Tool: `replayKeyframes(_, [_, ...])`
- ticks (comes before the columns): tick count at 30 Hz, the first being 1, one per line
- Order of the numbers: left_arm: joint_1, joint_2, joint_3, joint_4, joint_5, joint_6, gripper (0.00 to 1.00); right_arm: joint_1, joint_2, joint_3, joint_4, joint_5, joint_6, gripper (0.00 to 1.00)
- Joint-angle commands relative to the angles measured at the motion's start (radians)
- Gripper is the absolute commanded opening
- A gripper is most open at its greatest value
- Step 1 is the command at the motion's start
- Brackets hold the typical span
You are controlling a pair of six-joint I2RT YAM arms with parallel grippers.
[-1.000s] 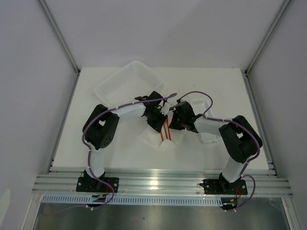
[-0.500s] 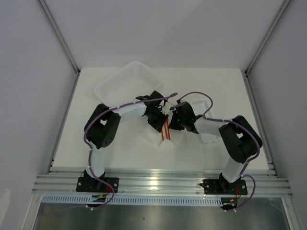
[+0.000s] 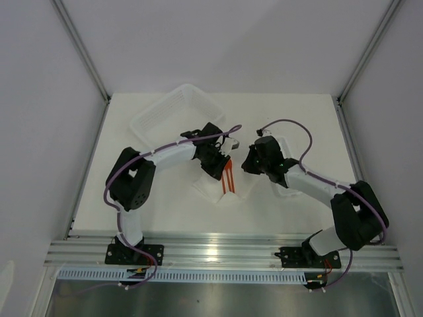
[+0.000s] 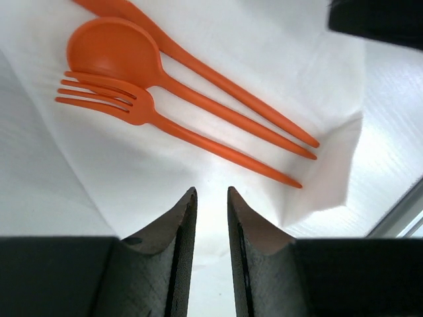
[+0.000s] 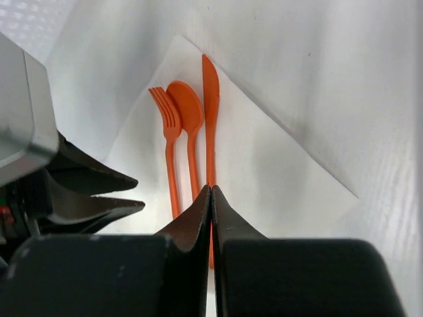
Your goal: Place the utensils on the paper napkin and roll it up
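Three orange-red utensils (image 3: 228, 179), a fork (image 4: 132, 109), a spoon (image 4: 115, 56) and a knife (image 4: 198, 59), lie side by side on the white paper napkin (image 3: 213, 190). The napkin's edge is creased upward on the right of the left wrist view (image 4: 344, 165). My left gripper (image 3: 220, 160) hovers low over the napkin (image 4: 264, 53) beside the fork's handle, its jaws a narrow gap apart and empty (image 4: 211, 191). My right gripper (image 3: 248, 163) is shut and empty (image 5: 211, 188), raised to the right of the knife.
A large white mesh basket (image 3: 173, 113) stands at the back left of the table. A narrow white plastic tray (image 3: 285, 190) lies under my right forearm. Metal rails run along the near edge.
My right arm has swung its elbow out to the right and its gripper has drawn back a little from the utensils. The left gripper has stayed over the napkin.
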Motion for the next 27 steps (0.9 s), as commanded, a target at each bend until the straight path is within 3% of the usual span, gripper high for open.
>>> replayKeyframes(1, [0.004,-0.103,-0.01,0.011,0.01,0.018,0.29,-0.003,-0.123,-0.063,-0.047,0.033,-0.037,0.0])
replayKeyframes(5, [0.006,-0.141,-0.014,-0.004,0.048,0.026,0.29,0.028,-0.296,-0.192,-0.012,-0.086,-0.043,0.0])
replayKeyframes(10, [0.004,-0.192,-0.05,-0.023,0.145,0.077,0.29,0.132,-0.361,-0.313,0.162,-0.267,-0.01,0.0])
replayKeyframes(18, [0.004,-0.229,-0.129,-0.029,0.204,0.113,0.29,0.181,-0.268,-0.394,0.345,-0.389,0.027,0.0])
replayKeyframes(27, [0.004,-0.214,-0.125,-0.03,0.185,0.121,0.29,0.152,-0.124,-0.347,0.397,-0.338,0.024,0.0])
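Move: The napkin's curled near edge, just short of the handle ends, is what I go for: about 8 cm back, 6 cm to the left and 7 cm below my right hand. The utensils' middle lies roughly 5 cm left of that hand and 1 cm ahead, the small tray 12 cm right and 4 cm ahead, both some 6 cm lower. From my left hand, the near edge is about 6 cm back, 4 cm right and 3 cm below. With its shut fingers, I swing my right hand about 14 cm back and 5 cm left, first up a little, then sinking, to come round the handle ends to the bare table just short of the napkin's near edge; on the way it turns some 25 degrees counter-clockwise. I raise my left hand clear over the napkin, then draw it back about 5 cm, its narrow finger gap unchanged. ##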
